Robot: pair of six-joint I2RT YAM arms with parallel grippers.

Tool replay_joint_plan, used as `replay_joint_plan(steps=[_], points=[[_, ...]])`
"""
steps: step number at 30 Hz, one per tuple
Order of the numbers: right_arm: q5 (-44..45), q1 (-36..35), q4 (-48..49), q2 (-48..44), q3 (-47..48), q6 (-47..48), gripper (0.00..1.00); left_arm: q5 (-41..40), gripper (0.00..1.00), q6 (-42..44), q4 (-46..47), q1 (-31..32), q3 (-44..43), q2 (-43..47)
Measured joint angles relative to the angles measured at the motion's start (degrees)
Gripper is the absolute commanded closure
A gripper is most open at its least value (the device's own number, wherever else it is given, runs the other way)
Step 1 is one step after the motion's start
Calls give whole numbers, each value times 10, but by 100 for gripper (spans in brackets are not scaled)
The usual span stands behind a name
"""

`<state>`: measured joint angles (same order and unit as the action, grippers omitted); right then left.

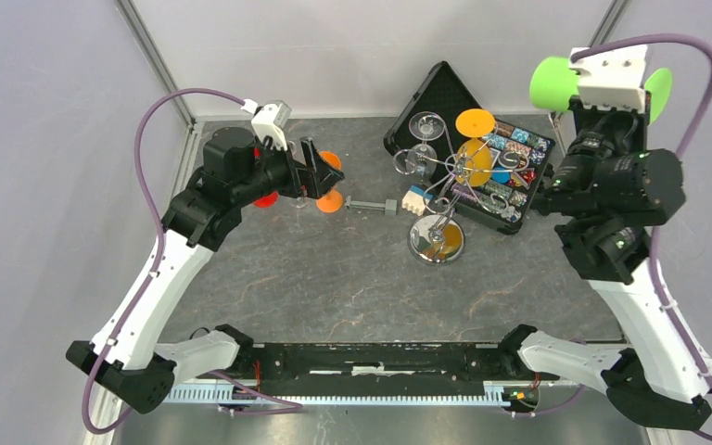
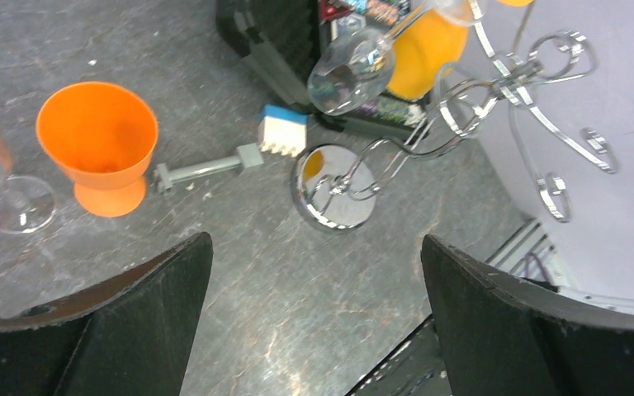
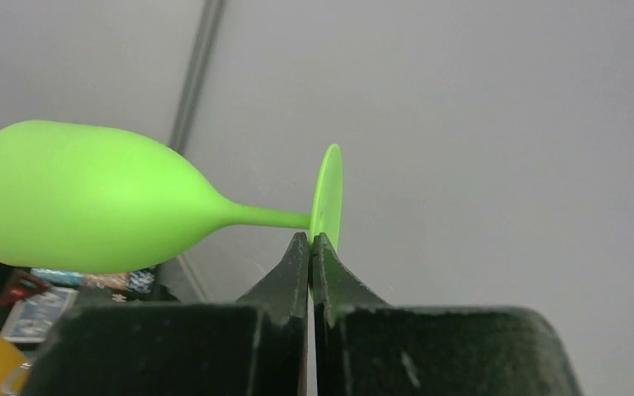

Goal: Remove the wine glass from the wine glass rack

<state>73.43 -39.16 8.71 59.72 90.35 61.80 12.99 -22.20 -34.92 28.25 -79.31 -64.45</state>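
The silver wine glass rack (image 1: 445,190) stands mid-table on its round mirrored base (image 2: 334,198). A clear wine glass (image 2: 351,70) and an orange one (image 2: 425,49) hang from its curled arms (image 2: 537,107). A green wine glass (image 3: 91,198) is held up in the air at the far right, clear of the rack. My right gripper (image 3: 311,239) is shut on the rim of its foot (image 3: 328,194). In the top view its bowl (image 1: 553,82) sticks out beside the wrist. My left gripper (image 2: 315,239) is open and empty, high over the table left of the rack.
An orange cup (image 2: 99,144) and a clear stemmed glass (image 2: 4,186) stand on the table by the left gripper. A grey bar (image 2: 206,169) with a blue-and-white block (image 2: 282,132) lies between cup and rack. An open black case (image 1: 445,88) of small items sits behind the rack.
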Motion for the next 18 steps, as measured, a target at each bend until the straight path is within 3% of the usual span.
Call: replay_joint_plan(steps=[7,18], points=[[-179,0,-186,3,98,-225,100,47,0,-59,90,0,4,25],[-474,0,-264,2,79,-444,100,137,1,-166,308,0,69,79]])
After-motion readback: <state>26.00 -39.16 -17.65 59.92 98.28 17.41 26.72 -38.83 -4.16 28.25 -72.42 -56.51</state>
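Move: High to the right of the rack, the right hand holds the green wine glass by its foot, the glass's middle about 8 cm left and 4 cm ahead. The open left gripper it goes to is some 48 cm left, 5 cm ahead, 20 cm lower; the rack sits about 22 cm left, 5 cm ahead, its yellow glass 20 cm left, 13 cm ahead, both well below. From the left hand, the green glass lies about 40 cm right, level in depth, 20 cm above; the orange glass stands 11 cm straight ahead, 25 cm below. Swinging the pinched green glass left towards the other gripper, the right hand travels about 15 cm left and slightly forward, rising a few cm before easing down, while it turns some 50 degrees counter-clockwise. Meanwhile the empty left hand, fingers still wide open, rises about 12 cm and draws back 5 cm, rolling its left side down and tipping its fingers up to level and farther right, towards the glass. ##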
